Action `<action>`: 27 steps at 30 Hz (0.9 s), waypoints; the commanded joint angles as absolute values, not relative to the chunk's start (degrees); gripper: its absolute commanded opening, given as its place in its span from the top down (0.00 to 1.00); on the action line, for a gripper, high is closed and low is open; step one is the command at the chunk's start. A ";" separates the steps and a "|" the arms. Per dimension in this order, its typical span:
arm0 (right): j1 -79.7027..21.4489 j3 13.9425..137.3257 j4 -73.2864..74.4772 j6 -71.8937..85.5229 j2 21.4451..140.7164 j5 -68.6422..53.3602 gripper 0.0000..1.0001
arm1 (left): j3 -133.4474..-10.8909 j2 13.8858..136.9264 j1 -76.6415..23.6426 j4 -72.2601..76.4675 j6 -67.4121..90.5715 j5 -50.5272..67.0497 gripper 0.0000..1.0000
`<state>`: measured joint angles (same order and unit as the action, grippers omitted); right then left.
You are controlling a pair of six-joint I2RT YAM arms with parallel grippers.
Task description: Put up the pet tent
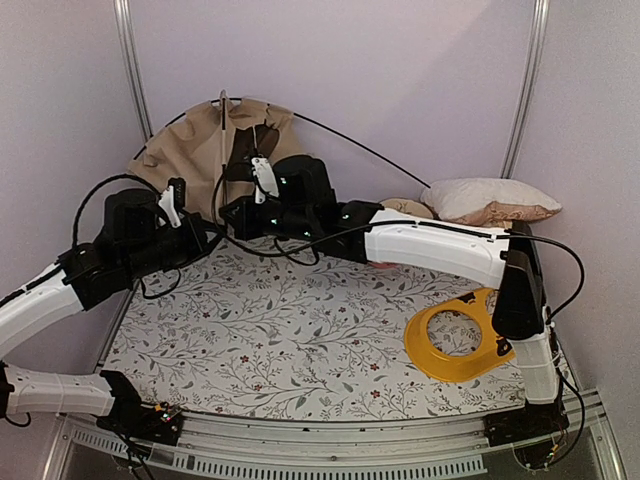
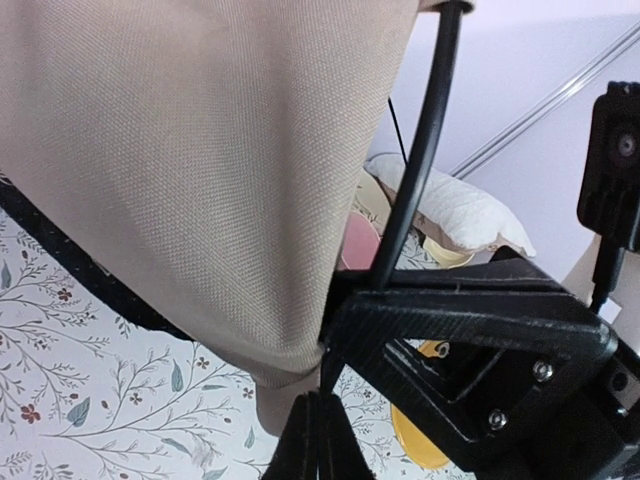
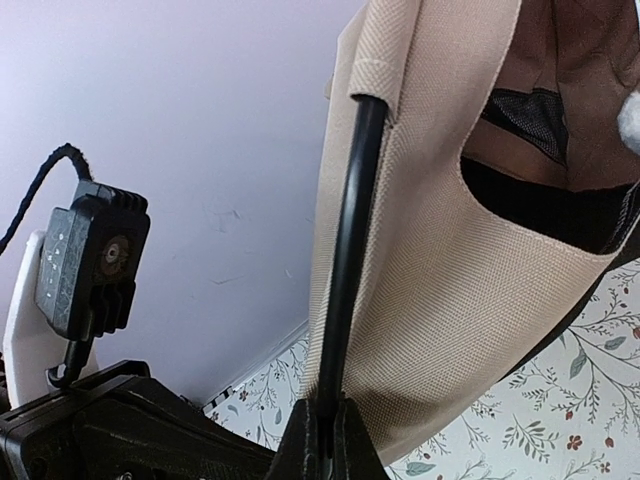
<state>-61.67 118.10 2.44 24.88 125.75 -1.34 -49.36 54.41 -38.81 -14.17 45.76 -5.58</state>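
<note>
The pet tent (image 1: pixel 205 140) hangs as crumpled tan fabric at the back of the table. A thin black pole (image 1: pixel 370 150) arcs out of it to the right. Both grippers meet just below the fabric. My left gripper (image 2: pixel 322 425) is shut on the lower end of a black pole (image 2: pixel 420 150), beside a hanging fabric corner (image 2: pixel 200 150). My right gripper (image 3: pixel 327 430) is shut on a black pole (image 3: pixel 345 250) that runs up into a fabric sleeve (image 3: pixel 375 70). The tent's dark mesh lining (image 3: pixel 520 110) and a white pom-pom (image 3: pixel 630 115) show at the upper right.
A beige pillow (image 1: pixel 490 200) lies at the back right against the wall. A yellow ring-shaped thing (image 1: pixel 455 335) sits on the floral table cover (image 1: pixel 280 330) by the right arm. Metal frame posts (image 1: pixel 130 60) stand at both back corners.
</note>
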 commanded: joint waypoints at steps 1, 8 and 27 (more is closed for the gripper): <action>-60.88 116.12 -0.54 21.64 128.49 5.27 1.00 | -52.96 52.02 -38.38 -6.07 47.72 0.54 1.00; -61.04 114.68 -2.22 20.52 129.12 4.90 1.00 | -53.14 51.62 -36.88 -5.20 49.53 1.37 1.00; -61.89 105.81 -3.20 24.18 127.54 0.08 1.00 | -46.87 51.95 -23.58 5.54 59.60 13.29 1.00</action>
<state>-64.01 103.83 -10.76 23.09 124.92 2.24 -44.75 53.45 -24.18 -3.84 57.76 11.29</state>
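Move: The right fingers already hold the tent pole; the gripped stretch is about 3 cm ahead of the shut left fingertips, level sideways and some 2 cm above them. From the right hand, the sleeve mouth where the pole comes out is about 9 cm up and 2 cm ahead, level sideways. The middle of the tent cloth hangs roughly 10 cm ahead and 7 cm to the right hand's left, about 5 cm higher. Keep the right grip on the pole and, after a slight lift, bring it down nearly 6 cm and slightly back, fastest at the end. With the left gripper still shut, lift and dip beside it, then jerk up about 3 cm and away from the right fingers, going left and forward overall while its left side rolls down some 15 degrees. ##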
